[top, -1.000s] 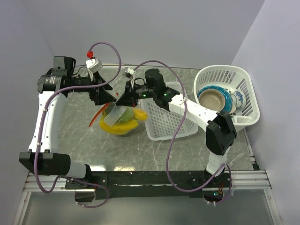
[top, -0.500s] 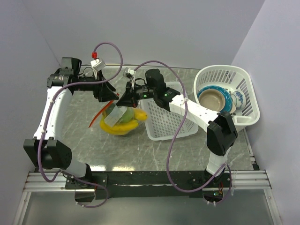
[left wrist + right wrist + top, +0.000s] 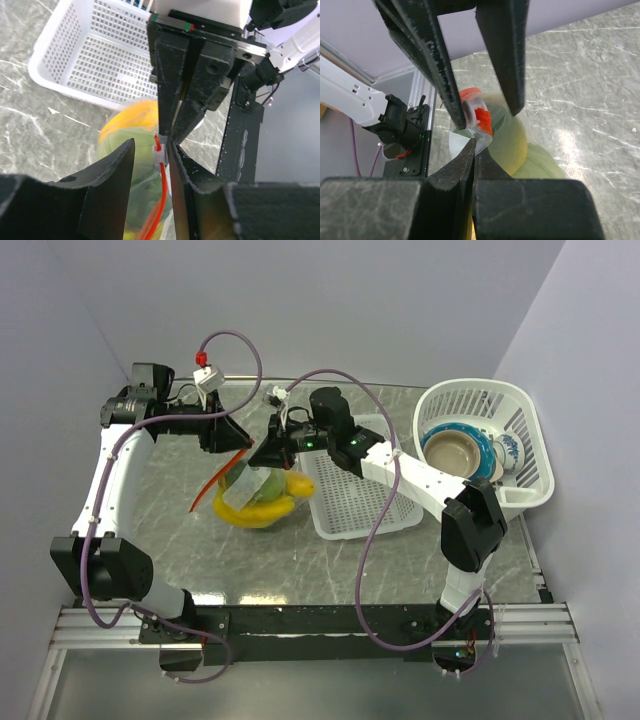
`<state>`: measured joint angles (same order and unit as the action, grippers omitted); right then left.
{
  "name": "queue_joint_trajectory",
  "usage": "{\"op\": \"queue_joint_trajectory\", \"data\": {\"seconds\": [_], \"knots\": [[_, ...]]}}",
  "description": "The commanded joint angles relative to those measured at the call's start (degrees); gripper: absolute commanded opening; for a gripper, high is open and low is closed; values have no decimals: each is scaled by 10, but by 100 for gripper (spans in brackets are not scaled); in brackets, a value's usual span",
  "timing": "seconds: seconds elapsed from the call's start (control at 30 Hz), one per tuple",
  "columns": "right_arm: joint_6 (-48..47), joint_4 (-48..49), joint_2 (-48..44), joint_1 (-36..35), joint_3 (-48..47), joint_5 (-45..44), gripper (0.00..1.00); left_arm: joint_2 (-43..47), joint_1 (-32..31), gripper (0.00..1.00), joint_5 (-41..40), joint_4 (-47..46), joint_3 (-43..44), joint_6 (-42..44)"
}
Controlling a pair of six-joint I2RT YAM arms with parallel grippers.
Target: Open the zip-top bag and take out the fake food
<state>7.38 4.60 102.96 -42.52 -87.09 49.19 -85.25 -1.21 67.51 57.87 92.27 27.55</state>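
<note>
The clear zip-top bag [image 3: 248, 492] hangs over the table, bulging with fake food: a yellow banana bunch [image 3: 262, 512] and a green leafy ball [image 3: 125, 160]. My right gripper [image 3: 266, 454] is shut on the bag's top edge [image 3: 481, 141], just below the white slider [image 3: 477, 116]. My left gripper [image 3: 237, 443] faces it from the left. In the left wrist view its jaws straddle the slider [image 3: 159, 155] and the orange-red zip strip [image 3: 161, 190]. The slider lies against one finger [image 3: 182, 170], and a gap shows to the other finger, so it is open.
A flat white slotted basket [image 3: 355, 495] lies just right of the bag, under the right arm. A round white basket [image 3: 530, 455] at the far right holds blue and tan bowls. Walls stand close at the back and right.
My left arm has swung in toward the bag's mouth and its jaws have narrowed around the slider. The right gripper and the bag have stayed put.
</note>
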Motion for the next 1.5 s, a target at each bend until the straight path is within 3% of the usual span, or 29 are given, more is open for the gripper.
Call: {"op": "queue_joint_trajectory", "data": {"seconds": [0.0, 0.1, 0.33, 0.53, 0.77, 0.97, 1.07, 1.27, 1.47], "knots": [[-2, 22, -38, 4, -13, 6, 0, -6, 0, 39, 30, 40, 27, 32], [-1, 23, -39, 7, -14, 3, 0, -11, 0, 35, 33, 65, 34, 52], [7, 27, -37, 9, -14, 12, 0, -12, 0, 1, 29, 58, 32, 51], [4, 26, -39, 9, -12, 8, 0, -4, 0, 1, 25, 42, 24, 43], [16, 48, -43, 35, -25, -12, 0, -4, 11, 1, 4, 96, 17, 100], [61, 106, -38, 66, -29, -13, 0, -1, 94, 1, 3, 129, -28, 158], [95, 152, -32, 75, -22, -21, 0, -29, 129, 1, 9, 209, -26, 241], [165, 231, 12, 75, -53, -73, 0, -19, 216, 1, -17, 210, -85, 276], [167, 226, 63, 76, -111, -136, 0, -16, 268, 1, -51, 208, -108, 298]]}}
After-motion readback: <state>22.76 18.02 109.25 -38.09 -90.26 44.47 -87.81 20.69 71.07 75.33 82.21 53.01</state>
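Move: The white zip slider sits almost between your half-open left fingers, about 1 cm back, 1 cm right and 1 cm below. The zip's free end is roughly 13 cm left of that hand, 11 cm back and 10 cm lower. In the bag hang the green fruit (3 cm right, 5 back, 9 below) and the bananas (3 right, 8 back, 13 below). From the right gripper, already pinching the bag's corner, the slider is some 2 cm forward, left and up. Close the left fingers on the slider after easing back barely 1 cm, then haul it left and down along the red zip, about 11 cm left and 7 cm down, turning the hand some 10 degrees counter-clockwise. Meanwhile keep the right grip on the corner and draw it forward about 7 cm, turning clockwise, so the hands part. ##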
